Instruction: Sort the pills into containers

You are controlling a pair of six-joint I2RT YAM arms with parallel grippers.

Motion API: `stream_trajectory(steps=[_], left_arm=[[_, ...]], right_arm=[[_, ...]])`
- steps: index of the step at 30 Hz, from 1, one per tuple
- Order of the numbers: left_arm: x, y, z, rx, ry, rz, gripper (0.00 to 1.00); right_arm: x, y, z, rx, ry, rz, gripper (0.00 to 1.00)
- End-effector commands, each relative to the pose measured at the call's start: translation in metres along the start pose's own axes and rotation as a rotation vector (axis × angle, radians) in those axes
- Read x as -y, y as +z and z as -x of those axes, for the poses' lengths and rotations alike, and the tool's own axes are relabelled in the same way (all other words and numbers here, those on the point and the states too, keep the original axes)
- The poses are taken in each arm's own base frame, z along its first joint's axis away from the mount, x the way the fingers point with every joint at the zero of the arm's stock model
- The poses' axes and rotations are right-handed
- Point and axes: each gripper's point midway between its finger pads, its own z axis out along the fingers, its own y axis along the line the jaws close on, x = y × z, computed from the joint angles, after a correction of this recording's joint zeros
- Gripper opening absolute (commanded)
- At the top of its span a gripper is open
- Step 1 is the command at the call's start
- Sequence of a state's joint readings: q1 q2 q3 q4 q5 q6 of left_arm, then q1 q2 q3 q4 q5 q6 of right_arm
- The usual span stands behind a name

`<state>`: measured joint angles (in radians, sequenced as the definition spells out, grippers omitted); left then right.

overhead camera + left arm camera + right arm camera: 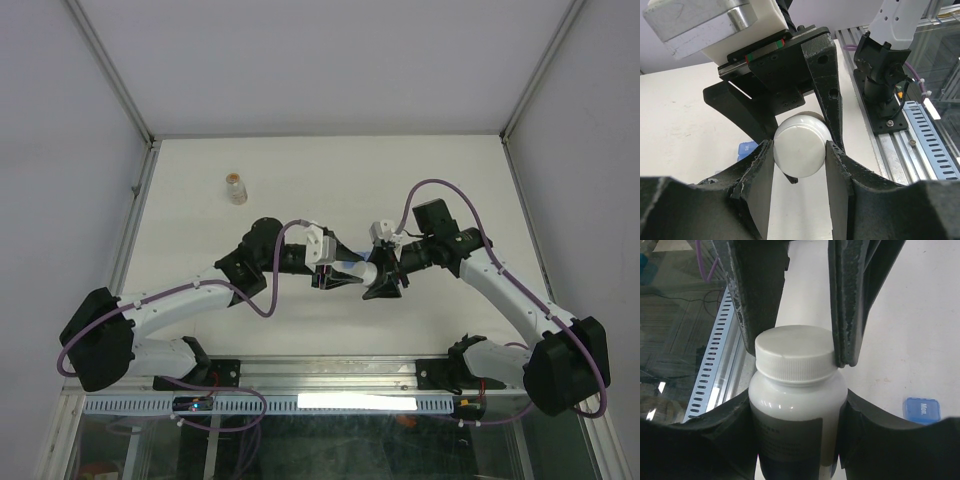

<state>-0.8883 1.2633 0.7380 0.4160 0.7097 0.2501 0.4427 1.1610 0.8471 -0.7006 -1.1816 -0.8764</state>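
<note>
Over the middle of the table, a white pill bottle [797,405] with a dark label is held between the two arms. My right gripper [797,432] is shut on its body. My left gripper [799,167] is shut on its ribbed white cap [800,150], pads pressed to both sides. From above, the two grippers meet at the bottle [360,272]. Behind them on the table lies the blue containers strip, with only one end compartment [922,411] showing in the right wrist view and a corner [746,150] in the left wrist view. No pills show.
A small clear bottle [236,188] with tan contents stands at the back left of the table. The metal rail [330,375] and arm bases run along the near edge. Frame posts and white walls bound the table on three sides.
</note>
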Motion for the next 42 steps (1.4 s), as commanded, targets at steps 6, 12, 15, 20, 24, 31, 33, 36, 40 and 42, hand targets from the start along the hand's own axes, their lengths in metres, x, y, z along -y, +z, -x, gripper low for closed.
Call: stream_trajectory(steps=[6, 12, 15, 20, 24, 31, 33, 36, 40, 42], left_arm=[[-0.027, -0.005, 0.014, 0.096, -0.481, 0.295, 0.0], [-0.052, -0.03, -0.037, 0.213, -0.883, 0.883, 0.0], [-0.052, -0.022, -0.031, 0.269, -0.941, 0.927, 0.0], [-0.027, 0.001, 0.019, 0.36, -0.778, 0.61, 0.58], [-0.009, -0.02, 0.022, 0.362, -0.574, 0.551, 0.98], [0.017, -0.048, 0.007, 0.258, -0.131, 0.405, 0.99], [0.025, -0.047, -0.001, 0.21, 0.034, 0.347, 0.99], [0.018, -0.043, 0.0, 0.195, 0.089, 0.277, 0.99], [-0.003, -0.038, 0.008, 0.212, 0.028, 0.223, 0.99], [-0.006, -0.033, 0.008, 0.214, 0.024, 0.204, 0.99]], right_arm=[[0.032, -0.007, 0.022, -0.007, -0.051, -0.134, 0.0], [0.051, -0.009, 0.015, -0.045, 0.005, -0.213, 0.0], [0.054, -0.009, 0.012, -0.057, 0.017, -0.222, 0.0], [0.048, -0.009, 0.016, -0.041, 0.007, -0.2, 0.0], [0.044, -0.011, 0.017, -0.03, -0.001, -0.178, 0.0], [0.034, -0.009, 0.016, -0.018, -0.011, -0.122, 0.0], [0.028, -0.008, 0.016, -0.013, -0.045, -0.089, 0.0], [0.021, -0.007, 0.013, -0.008, -0.074, -0.054, 0.0], [0.018, -0.006, 0.011, -0.009, -0.091, -0.039, 0.0], [0.017, -0.006, 0.011, -0.009, -0.096, -0.036, 0.0]])
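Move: Between the left fingers already sits the pill bottle's cap, its middle less than 1 cm right of that hand; the pill bottle's body lies about 4 cm right and 2 cm lower, in the right hand's grip. From the right hand the cap is some 4 cm left and 2 cm higher, straight across. The blue pill organizer lies on the table, about 7 cm ahead and 5 cm right of the left hand, roughly 14 cm below. Twisting the gripped cap counter-clockwise as faced by the left hand, the left wrist rolls about 45 degrees while also swinging towards forward, and both hands go some 4 cm forward and 2 cm down, the right keeping its hold on the bottle. The left fingers then open wide, let go, and back off about 4 cm back and 4 cm left, the wrist unwinding before a slight reach forward again; the right hand eases halfway back. ##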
